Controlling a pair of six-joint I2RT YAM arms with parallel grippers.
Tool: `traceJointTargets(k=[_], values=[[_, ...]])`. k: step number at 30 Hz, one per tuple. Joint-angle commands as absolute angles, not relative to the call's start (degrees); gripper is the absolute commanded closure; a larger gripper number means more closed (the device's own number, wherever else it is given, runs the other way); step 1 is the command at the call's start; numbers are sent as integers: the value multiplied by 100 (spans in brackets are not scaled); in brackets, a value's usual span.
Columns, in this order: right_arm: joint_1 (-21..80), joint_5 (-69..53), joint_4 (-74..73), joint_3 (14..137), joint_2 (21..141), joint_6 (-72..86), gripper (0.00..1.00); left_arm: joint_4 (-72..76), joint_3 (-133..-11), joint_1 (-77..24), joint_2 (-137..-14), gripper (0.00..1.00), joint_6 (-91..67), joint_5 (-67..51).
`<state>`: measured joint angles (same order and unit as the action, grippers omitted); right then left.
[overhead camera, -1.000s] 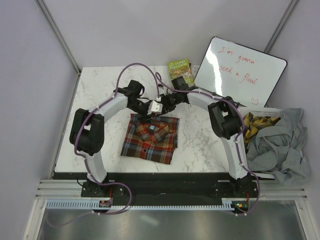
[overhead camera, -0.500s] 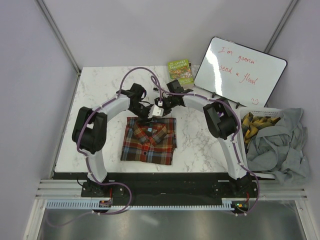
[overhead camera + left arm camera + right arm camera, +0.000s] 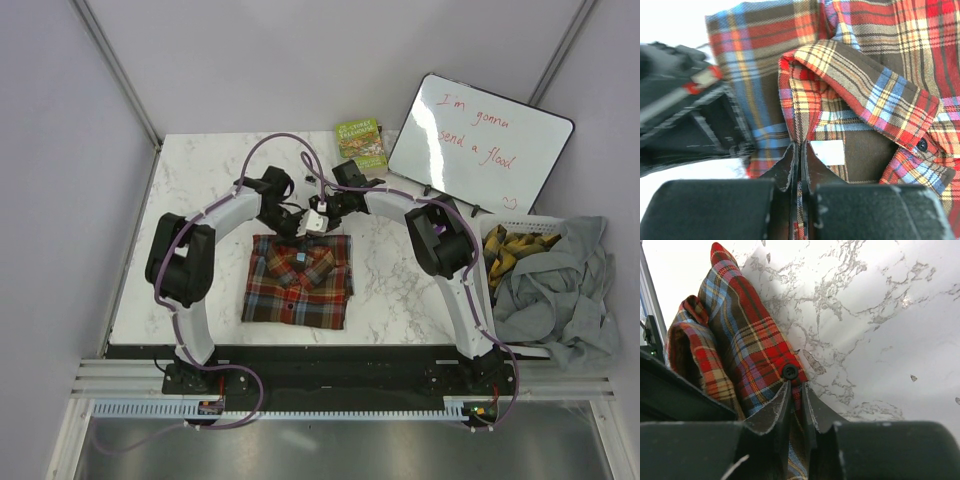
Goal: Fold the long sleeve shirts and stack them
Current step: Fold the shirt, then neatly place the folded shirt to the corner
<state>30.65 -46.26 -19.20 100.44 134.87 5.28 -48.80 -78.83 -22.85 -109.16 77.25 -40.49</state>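
The long sleeve shirt in red-orange, brown and blue plaid lies folded at the middle of the marble table, collar up. Both grippers meet at its far edge. My left gripper is shut on a thin fold of the plaid cloth beside the collar and a white label. My right gripper pinches the shirt's edge just below a black button. In the wrist views cloth runs between each pair of jaws.
A whiteboard with red writing leans at the back right, with a green book beside it. Off the table's right edge stands a white basket with yellow plaid cloth, and grey cloth drapes over it.
Both grippers have closed onto the shirt's far edge. The shirt, tilted a second ago, now lies squarer and slightly nearer the front.
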Motion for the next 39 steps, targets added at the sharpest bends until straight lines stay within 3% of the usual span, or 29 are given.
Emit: traceJointTargets(k=[1,13,20,24,29,30,31,32,34,35,36,39], values=[[3155,-4816,-1740,10204,13526,484,80,-4817,-8436,-2259,-10995,98,7392,-4008],[3155,-4869,-1749,10178,13482,360,82,-4465,-8692,-1987,-11355,98,7260,-3647],[3112,-4597,-1775,10388,13465,352,67,-4281,-8499,-1907,-11320,97,7155,-3490],[2814,-4325,-1907,10669,13325,430,54,-4166,-8683,-1750,-11189,68,6297,-3515],[2339,-4052,-2302,10881,12650,404,30,-4122,-8877,-916,-10539,50,4644,-4417],[2216,-4008,-2407,10811,12508,396,27,-4122,-8825,-749,-10251,39,3823,-4673],[2171,-4017,-2417,10567,12333,526,17,-4122,-8737,-460,-10109,33,3432,-4919],[2136,-4182,-2426,10399,11966,632,12,-4131,-8467,-353,-9916,19,3045,-5348],[2136,-4420,-2321,9673,11568,1234,2,-4166,-8027,-246,-9321,17,2112,-5860],[2171,-4778,-2129,9294,11123,1561,2,-4157,-7485,-255,-9125,13,1831,-6332],[2284,-4964,-1483,8881,10883,1999,2,-4027,-7158,-255,-8940,1,1071,-6598],[2766,-5552,-51,7298,10196,3530,2,-2983,-5673,-343,-8307,1,-877,-7118]])
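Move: Between the left fingertips already is the cloth at the shirt's neck, with the small white label about 3 cm back of them, level left to right, and the shirt's middle some 10 cm back. The right fingers already pinch its far edge; from them the shirt's middle lies about 13 cm back and 5 cm left, the label 7 cm back and 4 cm left. The book is 19 cm ahead and 10 cm right of the right hand. Pulling the pinched neck cloth forward about 5 cm, the left hand rises a little and sinks again while the right keeps its hold on the far edge in place. Both then open wide, ease forward off the cloth, and climb some 13 cm while drawing back and parting, the left to the left with its wrist turning roughly 50 degrees counter-clockwise, the right to its right. ##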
